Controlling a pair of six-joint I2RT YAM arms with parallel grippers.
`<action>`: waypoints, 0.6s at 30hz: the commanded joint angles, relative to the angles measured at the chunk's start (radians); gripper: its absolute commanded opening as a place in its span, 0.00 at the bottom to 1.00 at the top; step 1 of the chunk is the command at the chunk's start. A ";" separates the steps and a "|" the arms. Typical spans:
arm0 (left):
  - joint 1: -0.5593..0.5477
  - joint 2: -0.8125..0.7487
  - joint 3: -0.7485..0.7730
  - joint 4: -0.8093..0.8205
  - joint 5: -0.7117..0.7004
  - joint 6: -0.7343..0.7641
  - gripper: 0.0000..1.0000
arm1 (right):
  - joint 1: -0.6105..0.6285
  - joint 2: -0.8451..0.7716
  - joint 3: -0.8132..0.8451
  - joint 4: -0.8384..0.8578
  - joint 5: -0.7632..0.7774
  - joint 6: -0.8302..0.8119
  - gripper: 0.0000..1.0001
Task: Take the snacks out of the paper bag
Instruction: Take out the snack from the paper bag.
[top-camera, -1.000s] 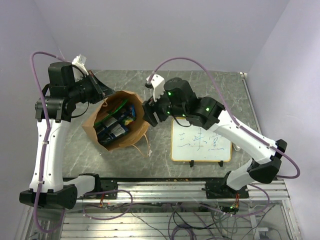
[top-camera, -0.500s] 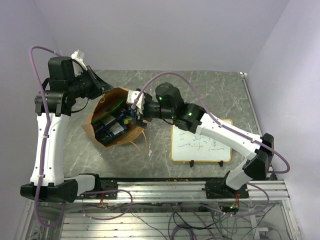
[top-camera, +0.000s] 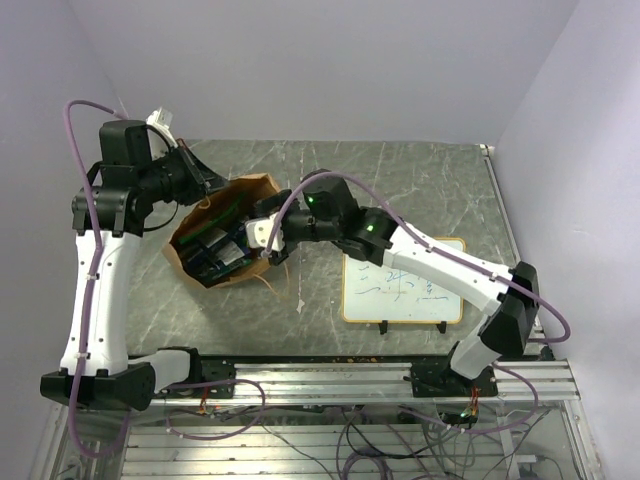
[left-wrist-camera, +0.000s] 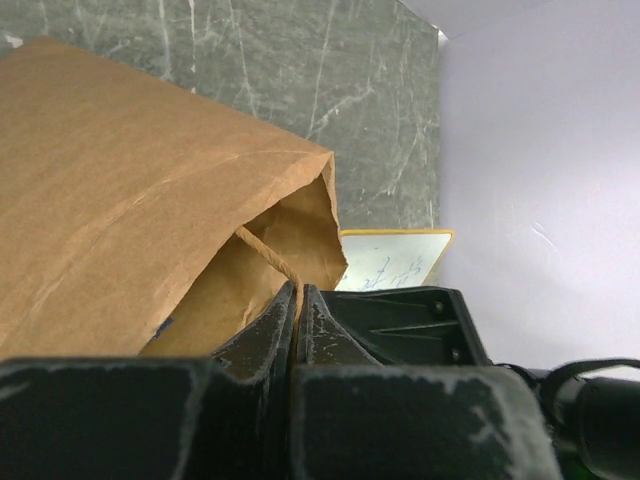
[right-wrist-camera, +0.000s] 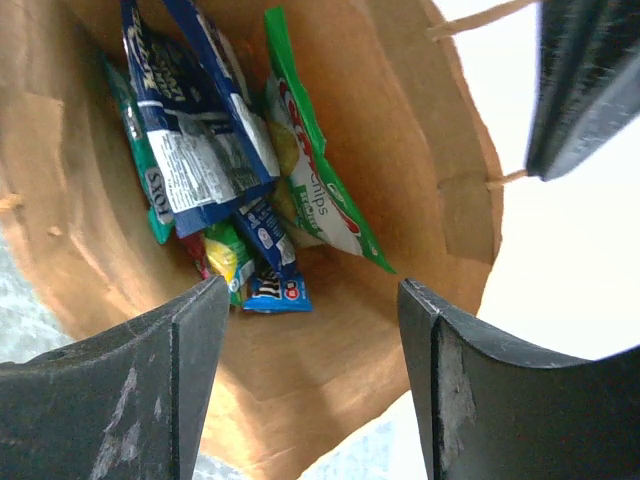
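Observation:
The brown paper bag (top-camera: 182, 264) lies tilted on the table with its mouth up and to the right. My left gripper (top-camera: 208, 188) is shut on the bag's string handle (left-wrist-camera: 262, 250) at the far rim, its jaws (left-wrist-camera: 298, 290) pressed together on the string. My right gripper (top-camera: 260, 236) is open at the bag's mouth, with nothing between its fingers (right-wrist-camera: 312, 295). Inside lie the snacks: a dark blue packet (right-wrist-camera: 200, 150), a green bag (right-wrist-camera: 318, 195), a small blue pouch (right-wrist-camera: 275, 292) and a teal one (right-wrist-camera: 150, 200).
An orange-framed whiteboard (top-camera: 402, 282) with writing lies right of the bag, under my right forearm. The grey marbled table (top-camera: 420, 175) stretches to the back and right. My left gripper's dark fingers (right-wrist-camera: 590, 80) show beyond the bag's rim in the right wrist view.
My right gripper has swung left and down from beside the bag to its mouth. The left gripper has kept its hold on the handle while the bag shifted slightly.

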 joint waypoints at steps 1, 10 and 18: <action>0.003 -0.025 0.011 0.012 0.088 0.037 0.07 | -0.001 0.051 0.055 -0.055 -0.017 -0.209 0.67; 0.003 0.055 0.135 -0.055 0.081 0.143 0.07 | 0.022 0.189 0.212 -0.155 -0.032 -0.326 0.63; 0.000 0.051 0.096 -0.026 0.101 0.112 0.07 | 0.029 0.279 0.272 -0.139 0.008 -0.376 0.63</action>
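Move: From the right hand, the green snack lies deep in the paper bag, roughly 8 cm to the left, 7 cm below and about level fore and aft. The blue snack lies about 6 cm farther back than the green one and slightly lower; the small yellow snack is 3 cm back, 6 cm left and 11 cm below the right hand. From the left hand, the green snack is some 5 cm back, 2 cm left and 14 cm below. Reach the open right gripper deeper through the bag's mouth towards the green snack, about 5 cm left and nearly 4 cm down, easing slightly forward. Tip its fingers some 10 degrees further down while rolling the wrist, and leave them wide apart. Keep the left fingers pinched on the paper handle, lifting about a centimetre. ##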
